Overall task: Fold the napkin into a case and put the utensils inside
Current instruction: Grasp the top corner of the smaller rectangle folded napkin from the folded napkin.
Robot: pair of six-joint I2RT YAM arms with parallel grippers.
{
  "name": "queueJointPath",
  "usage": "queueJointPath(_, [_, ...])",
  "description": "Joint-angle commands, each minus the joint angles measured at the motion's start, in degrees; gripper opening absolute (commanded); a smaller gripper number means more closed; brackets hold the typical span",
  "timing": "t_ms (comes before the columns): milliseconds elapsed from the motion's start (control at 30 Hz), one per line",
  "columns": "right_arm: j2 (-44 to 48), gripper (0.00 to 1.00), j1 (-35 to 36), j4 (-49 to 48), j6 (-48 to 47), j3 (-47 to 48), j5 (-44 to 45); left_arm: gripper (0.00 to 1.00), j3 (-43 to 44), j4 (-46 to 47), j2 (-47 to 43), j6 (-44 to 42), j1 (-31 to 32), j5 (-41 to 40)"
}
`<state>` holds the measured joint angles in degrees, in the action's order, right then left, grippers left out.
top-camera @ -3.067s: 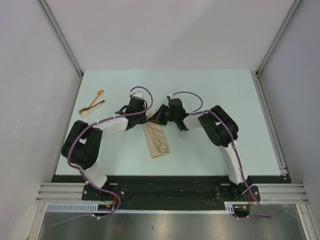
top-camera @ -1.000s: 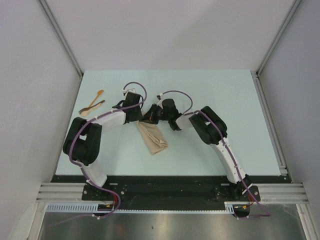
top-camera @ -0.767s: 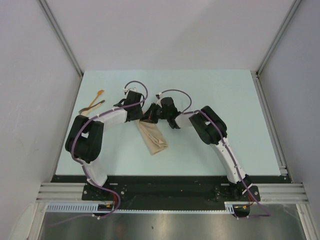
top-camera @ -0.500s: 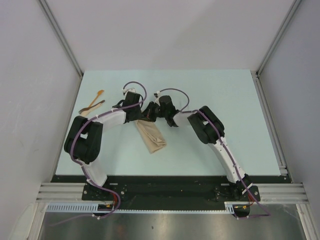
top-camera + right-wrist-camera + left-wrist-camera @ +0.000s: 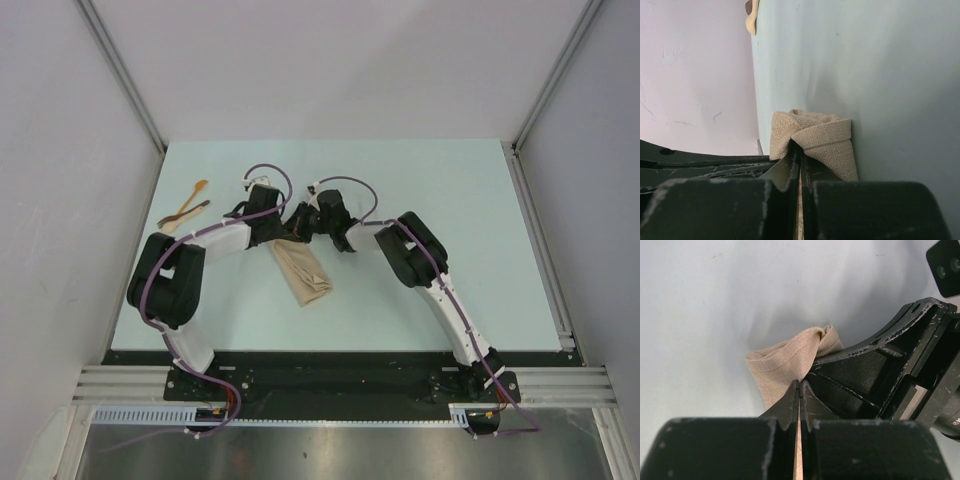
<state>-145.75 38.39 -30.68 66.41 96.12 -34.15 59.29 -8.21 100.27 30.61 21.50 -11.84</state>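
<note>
The napkin lies folded into a narrow beige strip running from the grippers toward the near edge of the table. Both grippers meet at its far end. My left gripper is shut on a pinch of the cloth, which shows between its jaws. My right gripper is shut on the same bunched end, with fabric caught in its closed jaws. The utensils, an orange-brown spoon, a dark brown piece and a light wooden piece, lie crossed at the table's far left, apart from both arms.
The right gripper's black body fills the right of the left wrist view, close against my left fingers. A spoon end shows at the top of the right wrist view. Grey walls and metal rails border the pale green table.
The left gripper has closed on the napkin's far end. Both grippers and that end have shifted slightly left and away, dragging the strip along.
</note>
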Motion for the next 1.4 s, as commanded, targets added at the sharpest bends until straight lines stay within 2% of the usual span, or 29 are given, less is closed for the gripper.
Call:
queueJointPath(0, [-0.24,0.0,1.95,-0.79,-5.06,2.51,-0.74,0.0,-0.4,-1.37,-1.57,0.94,-0.22,2.34])
queueJointPath(67, [1.43,0.0,2.39,-2.36,-5.76,-2.48,-0.74,0.0,0.74,-1.9,-1.22,0.59,-0.58,2.26])
queueJointPath(200, [3.46,0.0,3.27,-5.17,-6.12,-6.64,-0.57,0.0,1.36,-1.81,-0.34,0.59,-0.93,3.31])
queueJointPath(333, [2.49,0.0,2.57,-4.75,-5.06,-2.96,-1.53,0.0,-2.06,0.03,-1.21,2.26,-0.93,4.36])
queueJointPath(533, [-1.19,0.0,1.6,3.16,-6.39,8.19,-2.31,0.01,-4.79,0.65,-4.02,2.44,-0.93,3.75])
queueJointPath(667, [-2.43,0.0,1.77,3.6,-5.77,9.97,-2.41,0.07,-4.27,-0.14,-5.35,1.91,-0.93,2.08])
queueJointPath(900, [-1.82,0.0,2.21,6.5,-8.05,9.71,-3.11,0.05,-0.84,-1.55,-3.59,1.91,-1.11,3.13])
queueJointPath(967, [-0.77,0.0,2.13,7.82,-9.8,7.6,-1.63,0.12,-0.58,-2.25,-2.89,2.43,-1.11,2.35])
queueJointPath(1000, [0.28,0.0,1.95,8.17,-10.42,6.81,-1.45,0.17,-0.58,-2.6,-2.89,3.13,-1.19,1.91])
queueJointPath(1033, [0.73,0.0,1.86,7.39,-10.51,6.02,-1.62,0.27,-0.92,-2.6,-3.15,3.4,-1.28,1.56])
queueJointPath(1100, [1.61,0.0,1.16,6.07,-9.55,3.56,-2.41,0.35,-2.5,-2.17,-5.42,4.01,-1.46,0.59])
queueJointPath(1200, [3.54,0.0,0.46,4.93,-8.85,1.27,-3.46,0.36,-5.4,-1.73,-9.54,5.16,-1.9,-0.29])
queueJointPath(1367, [6.0,0.02,0.28,4.57,-7.88,-0.4,-4.78,0.28,-11.28,0.99,-15.71,8.49,-2.86,-0.56])
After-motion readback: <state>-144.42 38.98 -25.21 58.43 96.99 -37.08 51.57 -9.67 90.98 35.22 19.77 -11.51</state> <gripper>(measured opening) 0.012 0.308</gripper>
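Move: The napkin's top corner is right at the left fingertips, its edge about 2 cm ahead and level in height. The right fingertips are in the same cloth, about 1 cm ahead and 1 cm right of the left hand. The napkin's near end lies roughly 14 cm back and 7 cm right; the utensils lie some 25 cm left and 4 cm ahead. From the right hand, the corner is about 1 cm ahead and 1 cm left. Start the left gripper shut at the napkin's top corner, ease it back and slightly left, then open its fingers to about a third and draw off the cloth, about 3 cm back and 2 cm left in all, rising near the end. Keep the right fingers shut at the fold, nudging back, then nearly 2 cm left, then right again and slightly back. ##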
